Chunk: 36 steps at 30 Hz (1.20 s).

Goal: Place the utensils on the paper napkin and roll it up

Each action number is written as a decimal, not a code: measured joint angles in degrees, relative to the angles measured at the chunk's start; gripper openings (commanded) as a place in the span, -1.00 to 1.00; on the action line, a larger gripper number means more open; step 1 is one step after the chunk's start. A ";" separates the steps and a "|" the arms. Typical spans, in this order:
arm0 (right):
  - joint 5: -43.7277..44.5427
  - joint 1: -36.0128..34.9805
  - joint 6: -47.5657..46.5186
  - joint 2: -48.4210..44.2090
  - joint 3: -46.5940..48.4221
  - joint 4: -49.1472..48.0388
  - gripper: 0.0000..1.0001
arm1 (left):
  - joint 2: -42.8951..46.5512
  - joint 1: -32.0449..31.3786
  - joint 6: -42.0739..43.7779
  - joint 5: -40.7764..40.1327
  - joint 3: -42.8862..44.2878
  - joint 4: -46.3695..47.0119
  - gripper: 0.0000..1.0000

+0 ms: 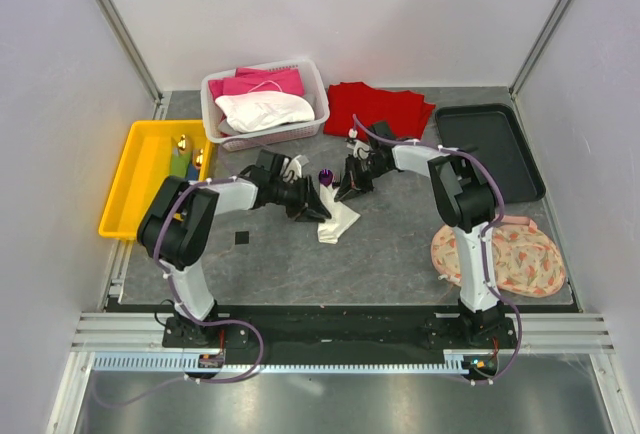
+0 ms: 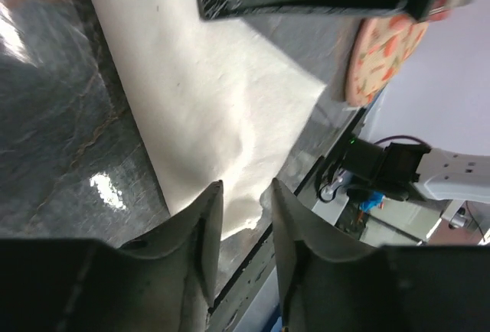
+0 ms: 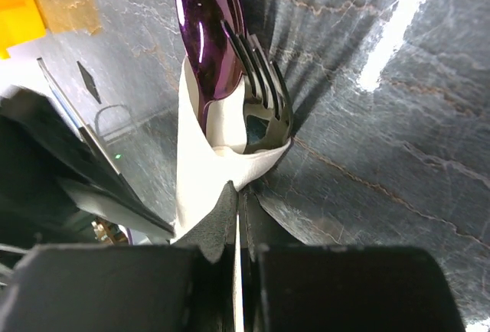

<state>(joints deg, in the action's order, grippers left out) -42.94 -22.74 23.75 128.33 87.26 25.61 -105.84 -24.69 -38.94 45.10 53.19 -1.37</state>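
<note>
The off-white paper napkin (image 1: 336,220) lies on the grey table, partly wrapped around the utensils. In the right wrist view a purple spoon (image 3: 205,34) and a dark fork (image 3: 260,79) stick out of the napkin's (image 3: 195,171) folded end. My right gripper (image 3: 239,191) is shut on the napkin's edge just below them; in the top view it (image 1: 350,186) sits beside the purple end (image 1: 325,176). My left gripper (image 2: 243,194) is open and hovers over the napkin's (image 2: 207,95) loose flat part, holding nothing; from above it (image 1: 308,204) is at the napkin's left.
A yellow tray (image 1: 128,184) at left holds more gold-ended utensils (image 1: 186,157). A white basket (image 1: 315,84) of pink and white cloth is at the back, a red cloth (image 1: 380,106) beside it, a black tray (image 1: 490,149) at right, a flowered round mat (image 1: 500,254) near right.
</note>
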 measured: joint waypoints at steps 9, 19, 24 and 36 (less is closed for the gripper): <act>-1.01 0.13 0.22 -1.99 -4.63 -6.47 -1.00 | 2.97 6.05 1.16 -0.20 0.02 1.07 0.25; -1.20 0.52 0.07 -4.04 -9.01 -12.59 -1.00 | -0.52 9.14 2.60 -0.44 1.51 1.25 0.30; -1.18 0.55 0.09 -4.98 -10.97 -15.34 -1.00 | -0.74 9.14 2.75 0.00 1.51 2.78 0.33; -0.66 0.61 0.02 -6.75 -13.27 -17.88 -1.00 | -2.69 9.14 2.75 0.72 1.49 7.72 0.35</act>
<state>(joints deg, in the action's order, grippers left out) -43.59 -22.13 23.77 121.58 74.00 7.73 -108.53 -15.55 -36.18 45.82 54.68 6.35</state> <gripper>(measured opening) 0.007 0.671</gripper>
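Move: The paper napkin, part rolled, has its middle only about 2 cm ahead of the left gripper, 1 cm to its right and 3 cm below. The purple spoon's bowl is about 12 cm ahead in line with the left gripper, and the fork's tines some 11 cm ahead and 2 cm right, both 3 cm below. From the right gripper, already shut on the roll's right side, the napkin's middle lies about 4 cm back and 1 cm left. Bring the left gripper about 6.5 cm forward and 4 cm left, up along the roll and out to its left side, rising 2 cm at first, then sinking back as low as it began; spread its half-open fingers wider on the way. Keep the right gripper shut on the napkin just below the fork, in place, turning its wrist some 10 degrees. ##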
